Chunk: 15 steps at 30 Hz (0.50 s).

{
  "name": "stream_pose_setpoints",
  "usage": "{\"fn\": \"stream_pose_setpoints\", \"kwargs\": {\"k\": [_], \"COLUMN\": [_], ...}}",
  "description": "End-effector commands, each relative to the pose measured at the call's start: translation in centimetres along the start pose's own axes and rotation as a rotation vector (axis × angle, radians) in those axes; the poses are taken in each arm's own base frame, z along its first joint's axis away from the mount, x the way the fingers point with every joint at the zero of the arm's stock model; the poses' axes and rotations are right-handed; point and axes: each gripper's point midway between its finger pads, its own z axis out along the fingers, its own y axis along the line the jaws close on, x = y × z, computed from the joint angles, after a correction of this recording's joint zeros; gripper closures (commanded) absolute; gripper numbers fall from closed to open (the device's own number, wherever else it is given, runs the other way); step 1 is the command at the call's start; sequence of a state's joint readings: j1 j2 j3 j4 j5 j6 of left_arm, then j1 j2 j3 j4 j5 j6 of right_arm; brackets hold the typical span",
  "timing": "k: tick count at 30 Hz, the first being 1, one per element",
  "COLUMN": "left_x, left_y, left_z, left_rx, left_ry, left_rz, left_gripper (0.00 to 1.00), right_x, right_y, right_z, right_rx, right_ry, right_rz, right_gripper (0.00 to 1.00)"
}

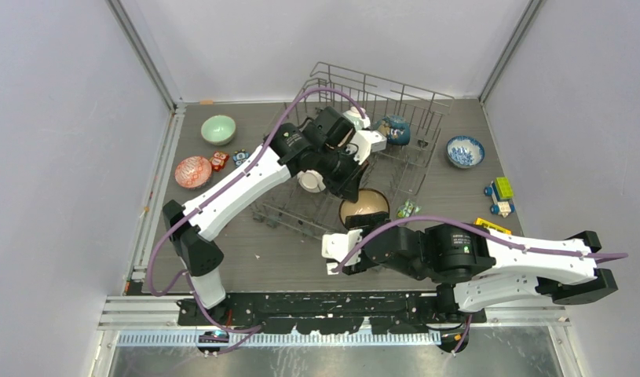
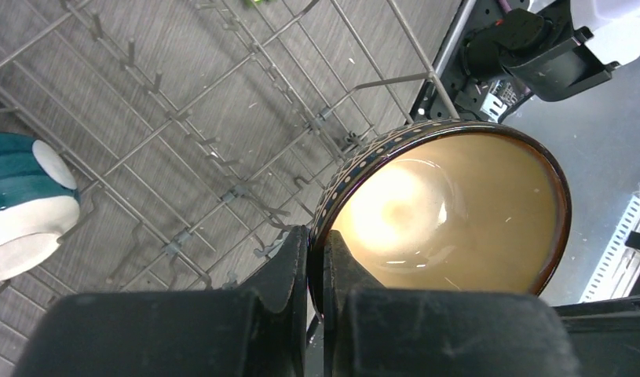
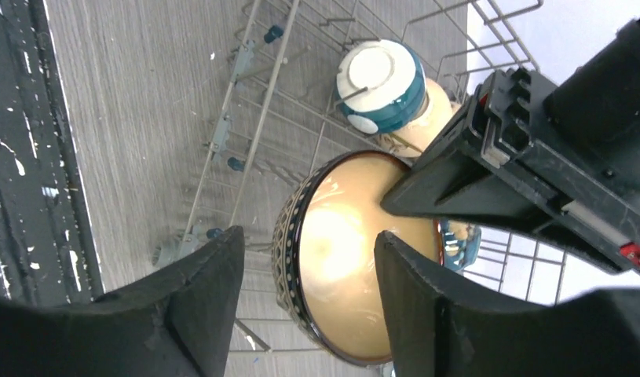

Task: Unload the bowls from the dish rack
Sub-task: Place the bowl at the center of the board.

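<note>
The dish rack (image 1: 415, 93) stands at the back middle of the table. My left gripper (image 1: 354, 188) reaches over the rack's near edge and is shut on the rim of a bowl (image 1: 364, 206) that is dark and patterned outside and tan inside. In the left wrist view the fingertips (image 2: 299, 245) pinch that bowl's (image 2: 458, 212) wall. My right gripper (image 1: 346, 232) sits just in front of it, open. Its jaws straddle the bowl's (image 3: 356, 259) near rim with a gap on each side. A white-teal bowl (image 3: 383, 82) stands upside down in the rack.
Outside the rack, a mint green bowl (image 1: 218, 129) and a pink-red bowl (image 1: 193, 171) sit on the left and a blue-white bowl (image 1: 464, 151) on the right. A dark blue bowl (image 1: 395, 129) stays in the rack. Small toys (image 1: 501, 192) lie at the right, a red block (image 1: 219, 160) at the left.
</note>
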<state>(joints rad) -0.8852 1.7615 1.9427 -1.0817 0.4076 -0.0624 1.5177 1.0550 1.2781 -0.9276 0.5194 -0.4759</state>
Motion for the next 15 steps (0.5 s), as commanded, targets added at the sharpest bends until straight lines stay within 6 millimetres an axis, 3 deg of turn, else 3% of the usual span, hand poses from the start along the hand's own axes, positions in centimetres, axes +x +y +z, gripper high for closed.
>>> {"fn": "stream_pose_setpoints", "kwargs": {"k": [1,4,7,10,15], "left_x": [-2.0,-2.6,-3.2,-3.9,-4.7], "left_y": [0.0,0.8,2.4,5.4,10.0], "left_z": [-1.7,-2.1,-2.7,-3.9,-8.0], "left_rx": [-0.011,-0.025,-0.063,-0.135,-0.223], "left_ry": [-0.086,-0.110,-0.148,-0.218,-0.405], "left_rz": [0.007,-0.032,-0.104,-0.241,-0.484], "left_gripper": [1.00,1.00,1.00,1.00,1.00], "right_x": [-0.5,-1.0,-3.1,-5.6,-7.9], "right_y": [-1.1,-1.5,-3.0,-6.9,-13.9], "right_z": [-0.6,-0.9,-1.8,-3.2,-5.1], "right_rx": [0.047,0.060,0.102,0.246,0.438], "right_ry": [-0.029,-0.048,-0.124,-0.196,-0.323], "right_rz": [0.007,0.039,0.157,0.347,0.723], "right_gripper": [0.28,0.21,0.19,0.17,0.16]}}
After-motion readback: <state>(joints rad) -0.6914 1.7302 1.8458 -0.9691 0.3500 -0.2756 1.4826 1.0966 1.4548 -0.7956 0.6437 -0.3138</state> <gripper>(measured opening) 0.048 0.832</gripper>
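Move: The left hand pinches the brown bowl by its rim; the bowl's middle lies some 3 cm back and 4 cm right of that hand, about level with it. The board's centre can't be made out. Down in the rack, about 20 cm lower, the teal bowl sits roughly 5 cm farther out and 10 cm left of the left hand, the tan bowls about 17 cm ahead and 4 cm left. From the right hand, already partly open, the brown bowl is around 5 cm ahead, 1 cm left and slightly below. With its fingers staying shut on the rim, the left hand carries the brown bowl forward and to the left, about 8 cm, at nearly constant height over the rack towards the teal bowl, slow at first and then quickening while it turns some 20 degrees counter-clockwise. The right hand waits while its fingers open wider, then rises quickly and somewhat forward, tipping its left-pointing fingers up towards level, and clears the bowl it has handed over. ##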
